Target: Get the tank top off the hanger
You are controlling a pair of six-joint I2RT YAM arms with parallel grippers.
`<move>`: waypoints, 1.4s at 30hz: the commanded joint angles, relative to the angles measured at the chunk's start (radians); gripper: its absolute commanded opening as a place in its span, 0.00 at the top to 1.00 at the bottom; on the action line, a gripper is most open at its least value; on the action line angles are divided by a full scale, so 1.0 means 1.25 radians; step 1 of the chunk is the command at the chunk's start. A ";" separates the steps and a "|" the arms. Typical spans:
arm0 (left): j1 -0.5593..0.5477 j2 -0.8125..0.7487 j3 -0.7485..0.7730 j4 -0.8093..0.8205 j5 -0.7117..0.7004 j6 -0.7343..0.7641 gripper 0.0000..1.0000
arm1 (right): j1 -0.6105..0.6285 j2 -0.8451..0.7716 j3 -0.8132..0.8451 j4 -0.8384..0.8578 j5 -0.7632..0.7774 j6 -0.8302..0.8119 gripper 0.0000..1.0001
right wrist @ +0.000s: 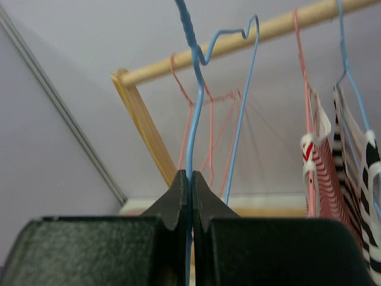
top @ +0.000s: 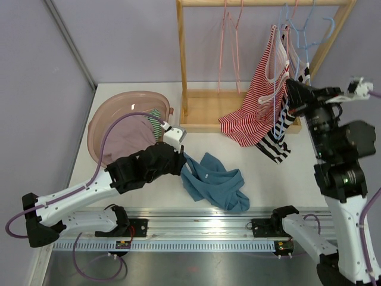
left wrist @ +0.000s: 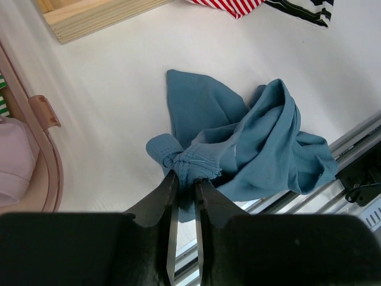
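Observation:
A blue tank top point(top: 214, 185) lies crumpled on the white table, off any hanger. My left gripper point(top: 181, 158) is low at its left edge. In the left wrist view the jaws of the left gripper point(left wrist: 186, 179) stand a narrow slit apart, with a bunched fold of the blue tank top point(left wrist: 250, 149) pinched between the tips. My right gripper point(top: 292, 89) is raised at the rack. In the right wrist view the right gripper point(right wrist: 190, 176) is shut on the thin wire of a bare blue hanger point(right wrist: 193, 119) held clear of the wooden rail point(right wrist: 238, 42).
A red-striped top point(top: 256, 101) and a black-striped top point(top: 277, 140) hang on the wooden rack point(top: 181, 59) next to the right gripper. Bare pink hangers point(top: 229, 36) hang further left. A pink basin point(top: 119, 119) with clothes sits at the left.

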 commanded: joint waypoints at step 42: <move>-0.039 0.147 0.010 0.159 0.114 0.049 0.01 | 0.001 0.695 0.831 -0.512 -0.071 -0.132 0.15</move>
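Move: The right hand holds the blue hanger; the rod spot it is bound for lies some 24 cm ahead, 8 cm to the left and about 8 cm above. Two empty pink hangers hang just left of that spot; the red-striped tank top hangs about 20 cm ahead of the hand, 2 cm left and 10 cm lower. The left hand pinches the blue tank top's edge, its middle about 9 cm to the right, level ahead, 8 cm below; the basin stands 12 cm ahead, 13 cm left, 6 cm lower. Still gripping the blue hanger, the right hand carries it forward about 25 cm and somewhat left to the rod, tipping some 30 degrees down; it sinks to hook it there, opens and starts back. The left fingers let go of the blue tank top and open wide, rise slightly leftward, then swing about 6 cm right and down over the cloth. ##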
